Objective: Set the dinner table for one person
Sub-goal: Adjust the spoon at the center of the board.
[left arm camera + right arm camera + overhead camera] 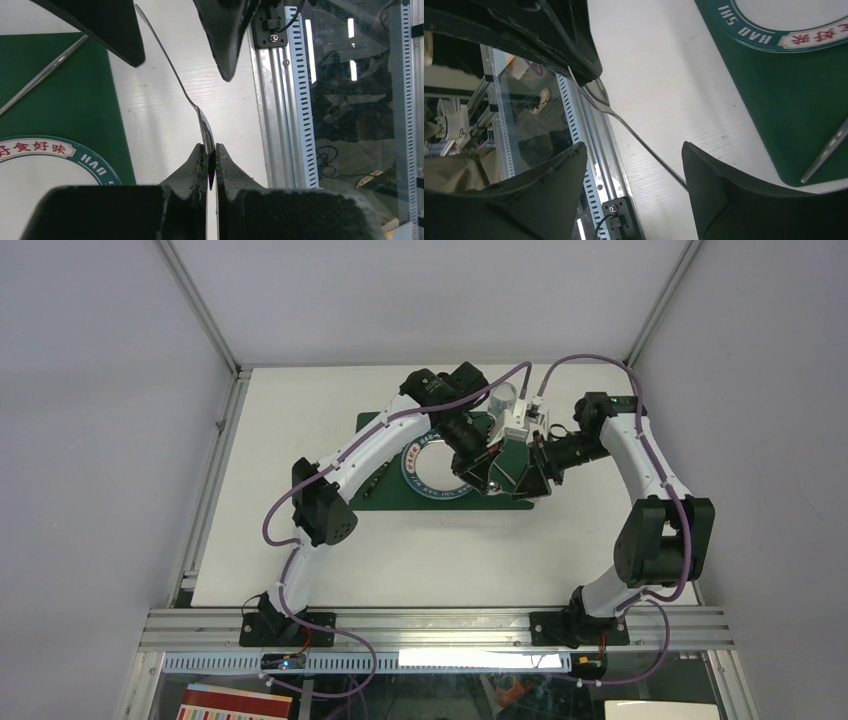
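Note:
My left gripper (210, 148) is shut on the bowl end of a metal spoon (172, 70), held in the air above the white dinner table (420, 550). The spoon's thin handle (644, 145) reaches between the spread fingers of my right gripper (634, 152), close to the right finger (724, 190), and I cannot tell if they touch. My right gripper is open. The two grippers meet tip to tip (508, 472) over the right part of the green placemat (385, 430), beside a white plate (428, 475) with a teal lettered rim.
Another piece of cutlery (375, 480) lies on the left strip of the placemat. A clear glass (505, 395) stands behind the grippers. Along the table's front edge runs an aluminium rail (280, 125). Grey walls close in the back and both sides.

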### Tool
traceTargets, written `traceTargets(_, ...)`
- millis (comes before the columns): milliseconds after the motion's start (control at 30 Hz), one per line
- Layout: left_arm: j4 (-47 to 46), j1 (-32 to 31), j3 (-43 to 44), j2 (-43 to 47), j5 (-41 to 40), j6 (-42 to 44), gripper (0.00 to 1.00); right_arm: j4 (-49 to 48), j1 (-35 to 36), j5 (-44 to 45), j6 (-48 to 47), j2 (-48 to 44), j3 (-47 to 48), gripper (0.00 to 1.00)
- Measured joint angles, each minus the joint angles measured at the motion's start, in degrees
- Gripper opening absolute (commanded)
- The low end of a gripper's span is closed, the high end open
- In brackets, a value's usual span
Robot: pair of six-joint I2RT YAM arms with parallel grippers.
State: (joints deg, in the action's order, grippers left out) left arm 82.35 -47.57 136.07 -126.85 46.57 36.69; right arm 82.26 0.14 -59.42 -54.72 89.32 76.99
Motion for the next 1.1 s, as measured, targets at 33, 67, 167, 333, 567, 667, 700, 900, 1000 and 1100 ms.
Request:
traceTargets(33,-0.3,0.0,0.0,0.0,-0.2,0.0,0.0,0.1,1.0,0.0,-0.1,0.3,-0.1,0.72)
traceTargets(67,-0.5,0.0,0.1,0.0,-0.3,0.0,0.0,0.0,1.9,0.0,-0.3,0.6,-0.2,0.72)
traceTargets(167,-1.3,0.1,0.1,0.0,-1.7,0.0,0.0,0.0,2.8,0.0,-0.8,1.0,-1.2,0.71)
traceTargets(333,-1.2,0.0,-1.0,1.1,-3.6,-0.1,0.0,-0.3,3.5,-0.2,-2.1,1.3,-3.6,0.67)
traceTargets(567,-0.3,-0.7,-1.6,4.6,-6.6,-0.3,0.0,-1.3,7.1,-0.4,-3.3,2.3,-5.8,0.59)
traceTargets(667,-0.7,-1.2,-3.3,6.4,-8.7,-0.6,0.0,-1.9,8.0,-0.4,-3.8,2.3,-6.5,0.47)
traceTargets(700,-1.0,-1.6,-4.0,7.0,-9.2,-0.7,0.0,-2.1,8.2,-0.3,-3.9,2.3,-6.7,0.46)
traceTargets(900,-2.3,-2.3,-6.4,8.7,-11.2,-0.7,0.0,-2.9,8.3,0.6,-4.2,2.3,-6.8,0.21)
traceTargets(1000,-2.8,-1.9,-6.8,8.8,-12.6,-0.6,0.0,-3.0,8.3,0.7,-5.3,2.3,-6.8,0.06)
traceTargets(1100,-3.5,-1.8,-7.6,8.8,-14.1,-0.6,0.0,-3.0,8.4,0.7,-6.8,2.2,-6.8,0.0)
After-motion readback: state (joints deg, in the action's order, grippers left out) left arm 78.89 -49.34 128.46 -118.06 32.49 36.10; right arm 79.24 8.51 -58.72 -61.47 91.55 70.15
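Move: The left hand holds the spoon by its bowl, and the handle slants away so that its middle is about 6 cm to this hand's right, 3 cm back and 5 cm lower; the plate lies roughly 17 cm ahead, 9 cm left and 19 cm below. For the open right hand, the middle of the handle is about 4 cm back, 1 cm left and 4 cm below, while the knife lies some 14 cm ahead, level sideways and 17 cm down. The right hand sinks about 4 cm while drawing back and left some 3 cm each, turning roughly 10 degrees counter-clockwise, until the spoon's handle stands between its pads, then stays nearly in place and shuts its wide-open fingers to pinch it. The left hand keeps its pinch on the bowl all along, easing left some 2.5 cm and tilting so its fingers swing forward to point more steeply down, rising a little midway and sinking partly back. ##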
